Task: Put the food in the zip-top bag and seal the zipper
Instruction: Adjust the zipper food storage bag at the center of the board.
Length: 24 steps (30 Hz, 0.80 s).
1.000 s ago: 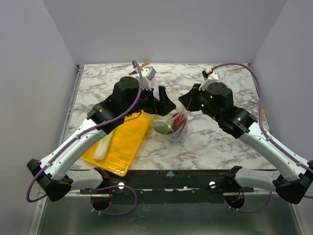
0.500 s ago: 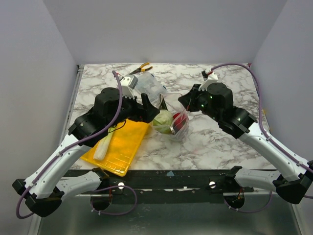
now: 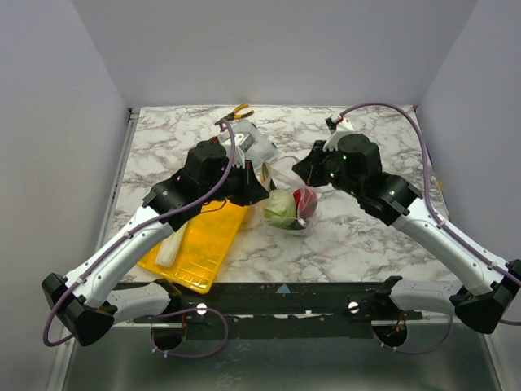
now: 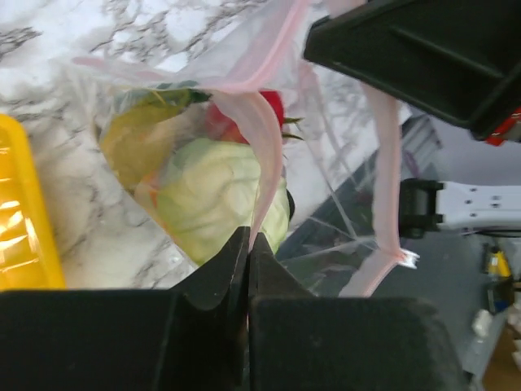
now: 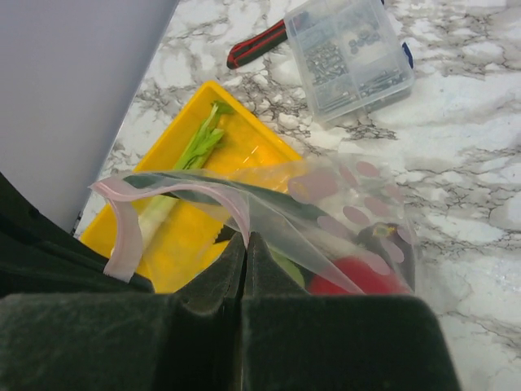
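The zip-top bag (image 3: 291, 213) lies mid-table, its mouth lifted between both grippers. Inside it I see the green cabbage (image 3: 280, 209) and the red tomato (image 3: 307, 199). My left gripper (image 3: 262, 184) is shut on the pink zipper (image 4: 265, 138) at the bag's left lip, with the cabbage (image 4: 213, 194) just beyond my left gripper (image 4: 248, 238). My right gripper (image 3: 304, 170) is shut on the zipper (image 5: 205, 194) at the opposite lip, seen at my right gripper (image 5: 246, 241). The tomato (image 5: 358, 275) and a dark purple piece (image 5: 384, 238) show through the plastic. A leek (image 3: 172, 244) rests on the tray.
The yellow tray (image 3: 205, 252) sits left of the bag near the front edge. A rigid clear box (image 3: 254, 143) and yellow-handled pliers (image 3: 237, 112) lie at the back. The box (image 5: 350, 53) also appears in the right wrist view.
My left arm swung back in toward the bag and its gripper went from open to shut on the zipper strip. The right gripper kept its hold and shifted slightly left.
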Available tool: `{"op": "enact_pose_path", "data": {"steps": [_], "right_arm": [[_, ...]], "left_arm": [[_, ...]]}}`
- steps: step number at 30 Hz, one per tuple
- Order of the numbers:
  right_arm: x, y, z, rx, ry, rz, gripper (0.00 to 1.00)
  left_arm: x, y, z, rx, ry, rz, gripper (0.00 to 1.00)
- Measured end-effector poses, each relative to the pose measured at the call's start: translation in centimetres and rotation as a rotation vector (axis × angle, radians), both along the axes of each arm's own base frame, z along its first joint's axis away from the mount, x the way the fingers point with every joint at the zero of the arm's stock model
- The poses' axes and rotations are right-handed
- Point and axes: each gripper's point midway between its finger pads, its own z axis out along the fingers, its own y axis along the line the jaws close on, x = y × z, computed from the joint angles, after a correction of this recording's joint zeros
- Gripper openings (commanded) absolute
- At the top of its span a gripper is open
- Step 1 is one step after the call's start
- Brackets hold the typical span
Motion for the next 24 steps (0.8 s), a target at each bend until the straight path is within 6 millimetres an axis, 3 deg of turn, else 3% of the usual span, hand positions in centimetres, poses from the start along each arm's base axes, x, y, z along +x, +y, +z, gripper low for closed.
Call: {"op": "enact_pose_path", "data": {"steps": [2, 4, 7, 10, 17, 24], "right_arm": [[0.0, 0.4, 0.2, -0.021, -0.006, 0.030, 0.03], [0.2, 0.6, 0.5, -0.049, -0.015, 0.053, 0.16], [0.2, 0.8, 0.7, -0.080, -0.021, 0.079, 0.59], [-0.7, 0.5, 0.8, -0.096, -0.021, 0.113, 0.80], [-4.5, -0.9, 2.6, -0.038, -0.075, 0.207, 1.00], [-8.0, -1.9, -0.8, -0.048, -0.114, 0.333, 0.93]], "left_arm": [[-0.1, -0.7, 0.9, -0.065, 0.018, -0.008, 0.00], [0.2, -1.2, 1.8, -0.131, 0.045, 0.024, 0.00], [0.8, -1.5, 2.5, -0.226, 0.115, 0.111, 0.00], [1.7, -1.4, 2.7, -0.306, 0.173, 0.216, 0.00], [2.8, -0.4, 2.0, -0.458, 0.288, 0.416, 0.00], [3.5, -0.1, 2.5, -0.522, 0.331, 0.492, 0.00]]}}
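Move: The bag's white zipper slider, at the near corner of its mouth, lies about 9 cm back from the right hand, 2 cm to its right and 4 cm lower. The cabbage inside is some 6 cm back, 3 cm left and 10 cm below that hand; the tomato is roughly 5 cm back, 2 cm right and 11 cm down. From the left hand, the slider is about 4 cm back, 8 cm right and 2 cm lower. The right fingers let go of the bag's rim and spread fully as that hand draws back some 8 cm towards the slider corner, rising a little, then sinking, and turning about 20 degrees counter-clockwise. The left keeps its pinch on the rim, carrying it about 3.5 cm forward and 2.5 cm up while rolling strongly and swinging to point more forward. ##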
